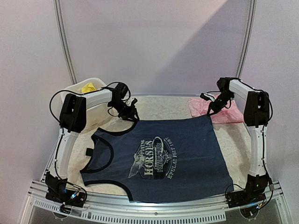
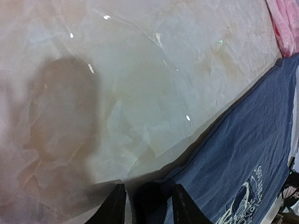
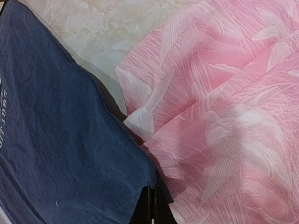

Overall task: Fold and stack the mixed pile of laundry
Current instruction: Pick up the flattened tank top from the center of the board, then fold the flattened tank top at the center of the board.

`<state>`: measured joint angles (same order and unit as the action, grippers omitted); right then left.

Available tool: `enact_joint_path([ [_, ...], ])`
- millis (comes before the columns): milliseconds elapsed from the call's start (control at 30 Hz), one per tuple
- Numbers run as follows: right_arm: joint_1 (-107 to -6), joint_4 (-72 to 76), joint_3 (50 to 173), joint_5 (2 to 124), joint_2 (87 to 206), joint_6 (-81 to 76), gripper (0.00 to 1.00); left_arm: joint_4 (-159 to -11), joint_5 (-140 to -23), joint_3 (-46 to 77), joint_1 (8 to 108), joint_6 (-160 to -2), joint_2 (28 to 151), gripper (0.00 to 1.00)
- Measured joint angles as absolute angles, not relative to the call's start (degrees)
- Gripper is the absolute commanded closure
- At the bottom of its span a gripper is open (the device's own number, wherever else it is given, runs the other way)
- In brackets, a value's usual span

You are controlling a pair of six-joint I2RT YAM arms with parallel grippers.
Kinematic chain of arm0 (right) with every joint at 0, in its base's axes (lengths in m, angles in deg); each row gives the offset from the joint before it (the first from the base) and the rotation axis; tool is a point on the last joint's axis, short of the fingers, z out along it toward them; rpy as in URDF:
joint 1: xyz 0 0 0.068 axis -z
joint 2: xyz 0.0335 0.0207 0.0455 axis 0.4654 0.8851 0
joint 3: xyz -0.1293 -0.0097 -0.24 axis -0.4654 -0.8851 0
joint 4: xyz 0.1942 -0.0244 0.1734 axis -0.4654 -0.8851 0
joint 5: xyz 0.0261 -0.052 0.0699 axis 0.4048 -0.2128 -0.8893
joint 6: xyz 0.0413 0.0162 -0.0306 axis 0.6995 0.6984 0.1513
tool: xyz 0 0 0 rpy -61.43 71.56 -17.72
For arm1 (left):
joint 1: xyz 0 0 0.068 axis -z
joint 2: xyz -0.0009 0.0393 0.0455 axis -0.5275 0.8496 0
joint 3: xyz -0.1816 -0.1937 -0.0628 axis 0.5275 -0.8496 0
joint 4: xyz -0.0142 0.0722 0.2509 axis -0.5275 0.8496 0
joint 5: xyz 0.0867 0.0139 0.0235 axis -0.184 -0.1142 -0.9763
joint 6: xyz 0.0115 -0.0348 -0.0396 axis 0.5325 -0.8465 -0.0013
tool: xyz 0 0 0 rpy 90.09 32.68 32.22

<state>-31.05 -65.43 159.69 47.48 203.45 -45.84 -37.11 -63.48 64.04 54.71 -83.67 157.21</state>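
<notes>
The navy sleeveless top (image 1: 177, 158) lies spread flat on the table, its pale horse print facing up. At its far underarm corner hangs my left gripper (image 1: 130, 113). In the left wrist view that gripper (image 2: 149, 185) is open, with a dark bunch of the underarm edge between its fingers and a sliver of gap on one side. My right gripper (image 3: 153, 189) is shut on the top's far right hem corner (image 3: 56, 140). The thin pink piece (image 3: 224, 116) lies right beside that corner, at the back right (image 1: 226, 114). A yellow piece (image 1: 88, 87) sits in the tub.
A white plastic tub (image 1: 99, 83) stands at the back left, behind the left arm. A pale marbled sheet (image 1: 154, 105) covers the table. A metal rail (image 1: 154, 209) runs along the near edge, and a pale wall with curved tubes closes the back.
</notes>
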Motion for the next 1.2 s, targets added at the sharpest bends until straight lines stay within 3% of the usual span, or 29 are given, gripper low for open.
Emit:
enact_joint_path([
  [100,-31.0,-65.4,159.3,47.5,203.4,-45.8,1.00,-37.2,-62.1,64.0,54.7,-83.2,157.4,0.75],
  [267,-31.0,-65.4,158.7,47.5,203.4,-45.8,1.00,-37.6,-60.4,64.1,54.8,-83.0,157.6,1.00],
  [633,-31.0,-64.7,155.8,47.6,199.4,-45.8,1.00,-42.5,-57.7,60.3,54.9,-82.9,156.6,1.00],
  [1200,-31.4,-61.1,143.7,50.8,191.1,-48.9,1.00,-52.0,-56.2,45.9,54.9,-83.2,143.5,1.00],
])
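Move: The left fingers, partly closed, straddle the tank top's far edge by the armhole corner. From that hand, the shirt's printed logo is about 23 cm back and 10 cm right; the laundry basket is some 23 cm left and 4 cm farther out. The right hand already holds the hem corner, with the printed logo about 24 cm back and 26 cm left of it, and the pink garment roughly 4 cm ahead, 4 cm right, 5 cm below. The left hand pinches the far edge shut and lifts about 5 cm; the right, still gripping, draws back 4 cm. ##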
